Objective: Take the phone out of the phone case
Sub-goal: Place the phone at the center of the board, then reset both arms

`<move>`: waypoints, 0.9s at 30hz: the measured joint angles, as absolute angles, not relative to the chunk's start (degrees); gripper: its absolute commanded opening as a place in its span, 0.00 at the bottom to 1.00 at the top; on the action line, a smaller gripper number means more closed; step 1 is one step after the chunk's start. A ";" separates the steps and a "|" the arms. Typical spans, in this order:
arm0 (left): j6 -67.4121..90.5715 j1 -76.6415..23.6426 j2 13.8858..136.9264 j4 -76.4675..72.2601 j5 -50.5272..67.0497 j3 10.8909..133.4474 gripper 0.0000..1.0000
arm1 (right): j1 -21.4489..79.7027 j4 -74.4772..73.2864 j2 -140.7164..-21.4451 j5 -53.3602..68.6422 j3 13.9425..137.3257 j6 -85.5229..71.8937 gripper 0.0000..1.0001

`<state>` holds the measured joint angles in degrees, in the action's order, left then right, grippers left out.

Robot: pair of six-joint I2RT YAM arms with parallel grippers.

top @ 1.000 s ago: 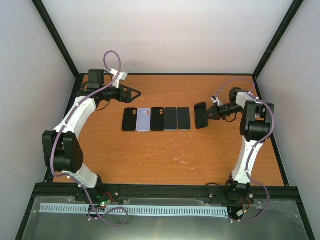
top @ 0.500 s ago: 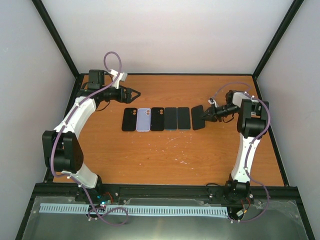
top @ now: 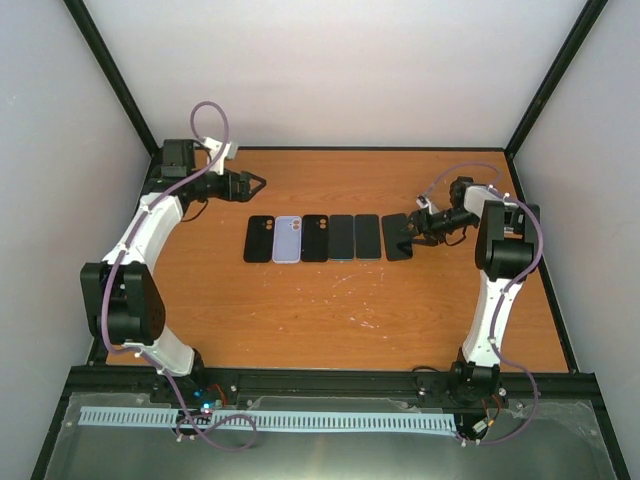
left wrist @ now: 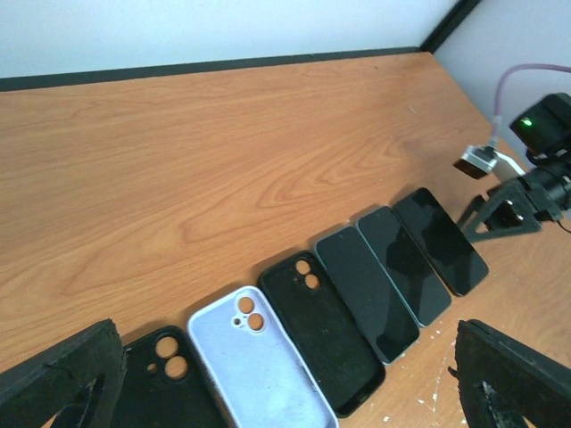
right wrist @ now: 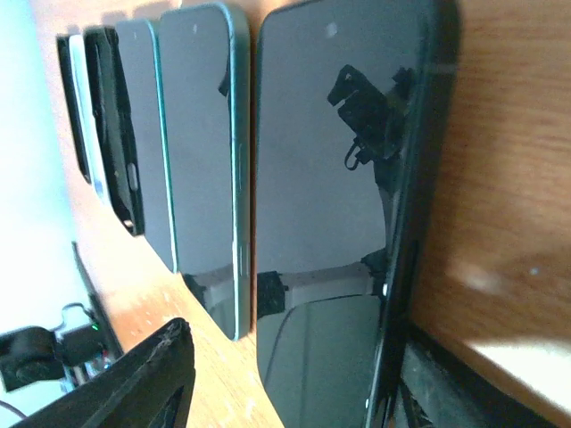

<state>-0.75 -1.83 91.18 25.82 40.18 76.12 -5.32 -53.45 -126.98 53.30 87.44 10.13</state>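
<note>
Six items lie in a row on the table: a black case [top: 258, 238], a lavender case [top: 288, 238] and a second black case [top: 315, 238], all empty and inside up, then three phones face up. The rightmost phone [top: 397, 236] has a dark screen and black edge and lies flat; it fills the right wrist view [right wrist: 330, 169]. My right gripper [top: 413, 234] is open at that phone's right end, its fingers [right wrist: 152, 374] spread wider than the phone. My left gripper [top: 256, 184] is open and empty, hovering behind the row's left end, over the cases [left wrist: 259, 357].
The two other phones [top: 342, 237] [top: 367, 236] lie close beside the rightmost one, one with a green edge [right wrist: 201, 134]. The black frame rail [top: 330, 149] runs along the table's back edge. White paint specks [top: 345, 285] mark the wood in front of the row.
My right gripper has lowered the rightmost phone from a tilted hold to flat on the table at the row's end and let go. My left gripper has drawn back to the left.
</note>
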 measured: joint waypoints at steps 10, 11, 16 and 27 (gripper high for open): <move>-0.51 5.56 91.20 25.82 40.49 76.12 1.00 | -4.71 -52.27 -122.85 49.41 84.25 9.72 0.83; -0.51 6.09 91.20 25.85 40.56 76.12 1.00 | -4.67 -52.23 -122.65 49.30 84.25 9.72 0.88; -0.82 8.99 91.20 26.92 41.25 76.25 1.00 | -4.49 -51.59 -119.94 47.16 84.31 10.22 1.00; -1.45 18.57 89.56 26.39 43.42 76.71 1.00 | -4.47 -46.94 -105.10 43.79 84.42 12.69 1.00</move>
<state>-1.45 18.57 89.56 26.39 43.42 76.71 -4.47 -46.94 -105.10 43.79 84.42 12.69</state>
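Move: The right hand's half-open fingers are around the right long edge of the black phone, whose middle lies about 6 cm to their left, level fore and aft and some 2 cm lower. The nearest teal-edged phone is about 14 cm to the hand's left, the next one roughly 22 cm left, both level with it. From the left hand, the black phone lies about 41 cm right, 3 cm back and 23 cm below. Up and off the black phone: the right hand first lingers within a centimetre or so of the phone's right edge while its fingers spread from half to wide open and come free, then lifts ever faster, about 12 cm, its fingertips swinging forward some 25 degrees. Meanwhile the left hand, empty and wide open, sweeps about 15 cm left, away from the row, turning counter-clockwise and rising slightly at the end. ##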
